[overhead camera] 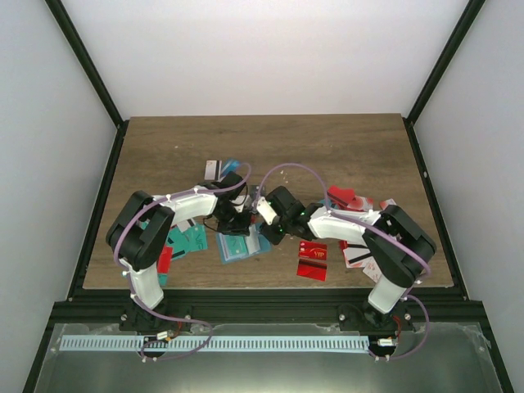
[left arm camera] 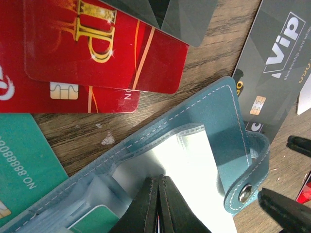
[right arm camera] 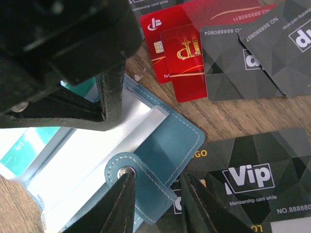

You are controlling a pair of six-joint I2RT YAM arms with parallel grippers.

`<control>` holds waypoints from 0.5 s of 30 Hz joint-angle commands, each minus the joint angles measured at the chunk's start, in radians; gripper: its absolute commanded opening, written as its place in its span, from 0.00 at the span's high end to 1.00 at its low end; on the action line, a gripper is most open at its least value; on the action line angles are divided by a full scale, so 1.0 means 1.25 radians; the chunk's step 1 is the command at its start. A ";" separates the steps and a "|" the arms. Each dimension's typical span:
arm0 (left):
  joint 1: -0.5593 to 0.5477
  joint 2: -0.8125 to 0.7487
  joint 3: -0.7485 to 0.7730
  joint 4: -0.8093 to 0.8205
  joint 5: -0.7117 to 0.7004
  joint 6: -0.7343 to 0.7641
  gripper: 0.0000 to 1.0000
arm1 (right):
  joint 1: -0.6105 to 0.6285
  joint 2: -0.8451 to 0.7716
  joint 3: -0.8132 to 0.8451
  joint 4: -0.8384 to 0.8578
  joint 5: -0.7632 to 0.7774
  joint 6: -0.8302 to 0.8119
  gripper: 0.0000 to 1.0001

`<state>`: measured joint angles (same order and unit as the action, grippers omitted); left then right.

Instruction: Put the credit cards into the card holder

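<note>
The teal-blue card holder [overhead camera: 237, 247] lies open on the table between both arms. My left gripper [left arm camera: 159, 183] is shut, its tips resting on the holder's shiny clear inner sleeve [left arm camera: 194, 160]. A green card [left arm camera: 95, 219] sits in a sleeve beside the tips. My right gripper [right arm camera: 158, 179] is open and stands astride the holder's clasp tab [right arm camera: 146, 179]. Its left finger is by the snap and its right finger is just off the flap edge [right arm camera: 170, 141]. Loose credit cards lie around: red ones [left arm camera: 97, 43], a black Vip card [right arm camera: 248, 177] and a teal one [left arm camera: 24, 160].
More cards are scattered on the wooden table: teal ones [overhead camera: 187, 237] by the left arm, a red one [overhead camera: 312, 260] near the front edge and a mixed pile [overhead camera: 354, 201] by the right arm. The left gripper's body [right arm camera: 63, 63] fills the upper left of the right wrist view.
</note>
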<state>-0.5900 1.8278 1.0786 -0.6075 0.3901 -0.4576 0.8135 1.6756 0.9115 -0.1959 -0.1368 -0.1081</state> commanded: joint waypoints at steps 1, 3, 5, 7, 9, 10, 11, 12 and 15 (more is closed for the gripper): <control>-0.005 -0.002 -0.010 0.009 0.003 0.018 0.96 | 0.007 -0.013 -0.014 0.001 -0.009 0.013 0.67; -0.005 -0.004 -0.011 0.008 0.002 0.018 0.96 | 0.007 -0.026 -0.032 -0.001 -0.022 0.008 0.61; -0.005 -0.004 -0.012 0.010 0.004 0.018 0.96 | 0.009 -0.031 -0.050 0.003 -0.036 0.002 0.58; -0.005 -0.005 -0.014 0.012 0.004 0.019 0.96 | 0.013 -0.028 -0.068 0.018 -0.034 -0.001 0.56; -0.005 -0.004 -0.015 0.011 0.005 0.022 0.96 | 0.019 -0.018 -0.068 0.027 -0.022 -0.007 0.54; -0.005 -0.003 -0.015 0.010 0.005 0.023 0.96 | 0.021 -0.011 -0.064 0.030 -0.012 -0.008 0.54; -0.005 -0.001 -0.016 0.010 0.005 0.024 0.96 | 0.023 -0.002 -0.059 0.032 -0.003 -0.008 0.54; -0.005 -0.001 -0.015 0.010 0.006 0.025 0.96 | 0.024 0.007 -0.055 0.034 0.008 -0.007 0.53; -0.005 0.001 -0.014 0.009 0.008 0.030 0.96 | 0.025 0.032 -0.043 0.049 0.027 -0.003 0.53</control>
<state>-0.5900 1.8278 1.0771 -0.6060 0.3912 -0.4400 0.8333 1.6737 0.8242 -0.1719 -0.1474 -0.1040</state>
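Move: The card holder's snap strap lies about 2 cm back of the right hand, level with it sideways, 4 cm below. From this hand, the black VIP card is some 3 cm ahead, 5 cm right and 5 cm below; the red cards are roughly 6 cm ahead, 5 cm left, at similar depth. From the left hand, shut on the clear pocket, the strap is about 6 cm right, 3 cm back and 1 cm below. The right hand opens while sinking and drawing back about 3 cm each, slightly right, bringing its fingers astride the strap. ##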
